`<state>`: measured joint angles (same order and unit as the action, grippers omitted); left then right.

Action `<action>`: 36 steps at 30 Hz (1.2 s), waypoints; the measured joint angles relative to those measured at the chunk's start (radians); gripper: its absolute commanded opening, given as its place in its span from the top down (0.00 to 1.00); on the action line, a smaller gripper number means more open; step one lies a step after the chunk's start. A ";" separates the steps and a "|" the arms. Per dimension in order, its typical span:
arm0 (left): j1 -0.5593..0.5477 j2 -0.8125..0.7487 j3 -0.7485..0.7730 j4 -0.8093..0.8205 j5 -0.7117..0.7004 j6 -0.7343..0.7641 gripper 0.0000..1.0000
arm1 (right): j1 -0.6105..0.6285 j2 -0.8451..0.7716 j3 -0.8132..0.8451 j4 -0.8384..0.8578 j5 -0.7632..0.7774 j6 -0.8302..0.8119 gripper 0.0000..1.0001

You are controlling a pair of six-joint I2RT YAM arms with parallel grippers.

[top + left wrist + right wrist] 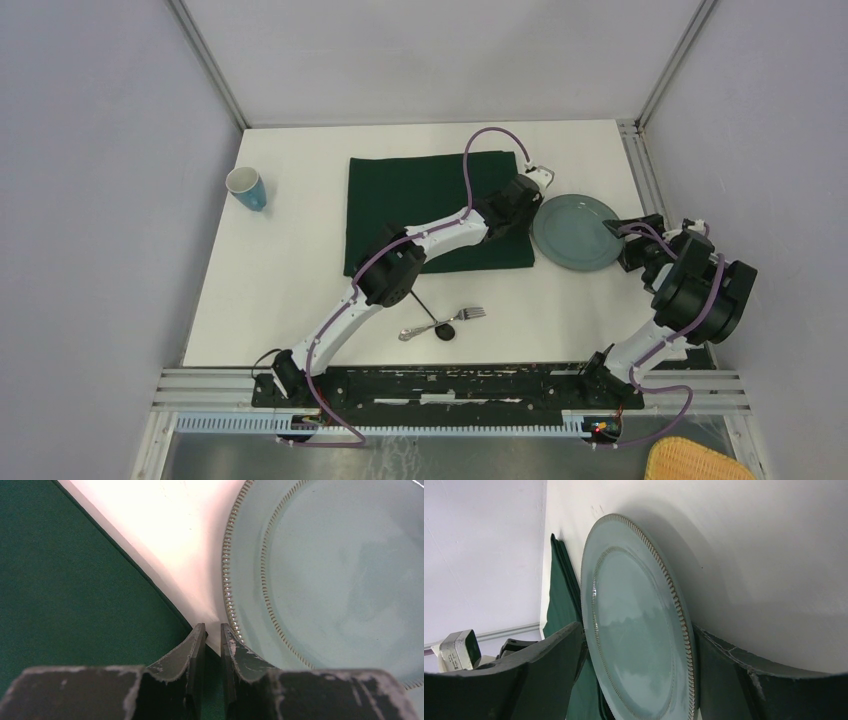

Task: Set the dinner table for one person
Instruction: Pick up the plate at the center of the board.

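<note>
The dinner table (290, 290) is a white top. A dark green cloth (420, 200) lies at its back centre, with a pale blue-green plate (575, 232) just right of it. My left gripper (538, 182) is at the cloth's right edge. In the left wrist view its jaws (213, 627) are almost together, with the cloth (75, 580) edge in the narrow gap and the plate (340, 570) close on the right. My right gripper (625, 240) is at the plate's right rim. It stands open (638, 627), with a finger on either side of the plate (634, 630).
A teal cup (246, 187) stands at the table's back left. A fork (468, 313) and a spoon (425, 330) lie near the front centre, under the left arm. A wicker basket (700, 462) sits off the table at the front right. Pale walls enclose the table.
</note>
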<state>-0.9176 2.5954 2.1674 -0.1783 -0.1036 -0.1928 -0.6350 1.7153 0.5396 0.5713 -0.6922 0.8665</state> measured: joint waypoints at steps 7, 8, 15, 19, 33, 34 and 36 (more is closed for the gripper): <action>0.001 0.005 0.011 -0.007 -0.001 0.000 0.74 | 0.008 0.001 0.003 -0.021 -0.005 -0.008 0.26; 0.001 0.006 0.012 -0.007 -0.001 0.001 0.74 | 0.011 0.000 0.003 -0.026 -0.006 -0.008 0.27; 0.002 0.008 0.014 -0.007 -0.004 0.001 0.74 | 0.031 -0.022 -0.001 -0.092 -0.013 -0.029 0.37; 0.002 0.008 0.014 -0.007 -0.009 0.001 0.74 | 0.037 -0.029 -0.016 -0.119 -0.026 -0.037 0.47; 0.003 0.010 0.018 -0.007 -0.024 0.002 0.74 | 0.050 -0.031 -0.045 -0.190 -0.059 -0.032 0.83; 0.003 0.010 0.018 -0.007 -0.025 0.003 0.74 | 0.050 -0.031 -0.045 -0.188 -0.061 -0.031 0.86; 0.004 0.011 0.019 -0.007 -0.026 0.007 0.74 | 0.050 -0.031 -0.045 -0.188 -0.067 -0.026 0.99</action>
<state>-0.9138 2.6061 2.1860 -0.1852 -0.1291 -0.1860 -0.5846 1.6848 0.4946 0.3836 -0.7589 0.8406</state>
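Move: The plate's middle lies about 8 cm to the right hand's left, 2 cm ahead and 3 cm lower, its near rim already between the open fingers. From the right hand the green mat's middle is some 37 cm left and 5 cm ahead, the fork about 38 cm left and 20 cm back. From the left hand, waiting at the opposite rim, the plate's middle is roughly 9 cm right, level fore and aft, 1 cm lower. The right hand slides about 5 cm left onto the plate, drawing back and down, and pinches its rim. ##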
